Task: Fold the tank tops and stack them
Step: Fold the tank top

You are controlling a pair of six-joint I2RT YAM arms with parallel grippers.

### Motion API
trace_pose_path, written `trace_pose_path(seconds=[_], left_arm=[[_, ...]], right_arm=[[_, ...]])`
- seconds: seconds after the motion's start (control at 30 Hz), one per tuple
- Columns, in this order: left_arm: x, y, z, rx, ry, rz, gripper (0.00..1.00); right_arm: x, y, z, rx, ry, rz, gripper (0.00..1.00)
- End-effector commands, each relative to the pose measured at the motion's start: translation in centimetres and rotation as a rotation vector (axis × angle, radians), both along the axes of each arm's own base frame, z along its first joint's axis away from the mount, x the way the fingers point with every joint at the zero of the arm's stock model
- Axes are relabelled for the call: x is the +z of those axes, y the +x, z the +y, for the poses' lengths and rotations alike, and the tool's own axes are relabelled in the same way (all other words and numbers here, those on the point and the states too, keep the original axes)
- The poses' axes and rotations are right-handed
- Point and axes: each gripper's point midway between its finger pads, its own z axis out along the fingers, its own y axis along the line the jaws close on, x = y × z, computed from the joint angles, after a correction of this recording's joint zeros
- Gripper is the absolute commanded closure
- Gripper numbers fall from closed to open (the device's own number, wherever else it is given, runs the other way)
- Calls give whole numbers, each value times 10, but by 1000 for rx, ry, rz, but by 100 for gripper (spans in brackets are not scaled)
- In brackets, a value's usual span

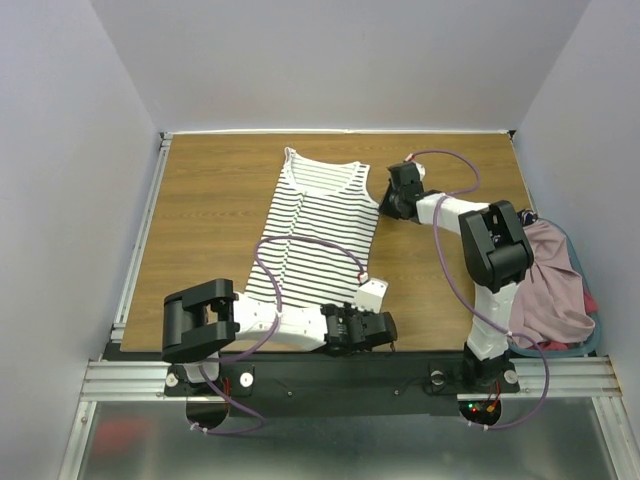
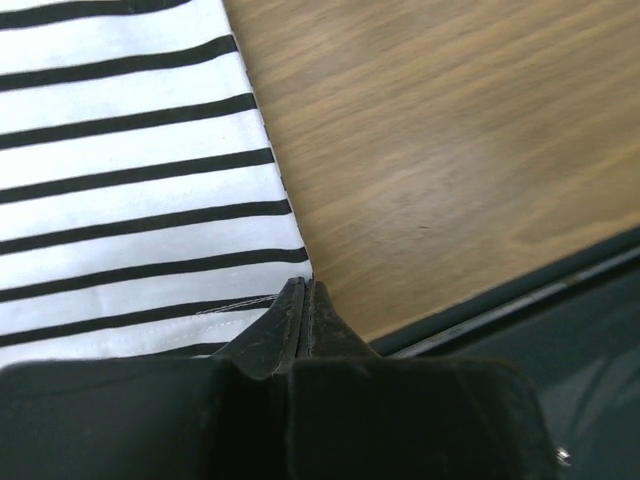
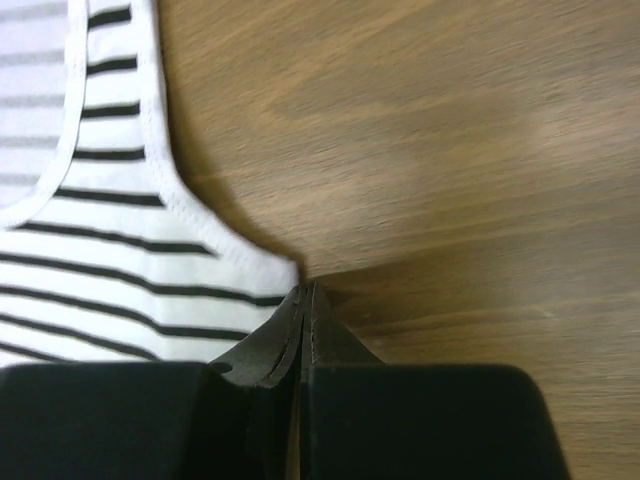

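The white tank top with black stripes (image 1: 318,230) lies flat on the wooden table (image 1: 210,230), neckline at the far end. My left gripper (image 1: 368,302) is low at its near right hem corner, shut on that corner of the striped cloth (image 2: 140,200); the jaw tips (image 2: 305,285) meet right at the fabric's edge. My right gripper (image 1: 385,203) is at the top's right armhole corner, shut on the striped fabric (image 3: 110,270) where its white binding ends at the tips (image 3: 308,288). The pink tank top (image 1: 552,285) lies crumpled off the table's right side.
The pink top sits in a heap with a red garment (image 1: 591,301) over a teal-rimmed container (image 1: 585,345) beside the right arm's base. The table's front edge (image 2: 500,296) runs close to the left gripper. Grey walls enclose the table on three sides.
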Motion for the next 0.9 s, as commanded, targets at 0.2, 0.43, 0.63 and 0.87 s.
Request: trace_pose_path(seconds=[0.2, 0.43, 0.63, 0.87], left_arm=[[34, -22, -47, -127, -219, 27, 100], [33, -20, -46, -112, -252, 41, 100], [25, -19, -37, -92, -249, 66, 100], [23, -18, -35, -90, -247, 72, 100]], right_arm=[[29, 6, -62, -123, -44, -68, 100], [28, -3, -46, -51, 27, -48, 78], [30, -7, -35, -11, 82, -63, 64], [28, -6, -17, 38, 100, -70, 63]])
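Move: My left hand is shut on the near right corner of the hem; the tank top's middle lies about 27 cm ahead and 14 cm to the left, and the table's front edge some 4 cm back, straight behind it. My right hand pinches the right armpit corner, with the tank top's middle roughly 10 cm back and 12 cm left, and the neckline about 9 cm ahead and 11 cm left. Both lie about 2 cm below the fingers. I draw both held corners to the right, away from the tank top's middle. My right hand sweeps about 6 cm nearly level, then opens partway, lets go of the armpit corner and comes back left some 3 cm. My left hand keeps its pinch on the hem corner, going some 4 cm right, with a little back and up, its fingertips swinging rightward by about 10 degrees, then eases slightly left and down. ##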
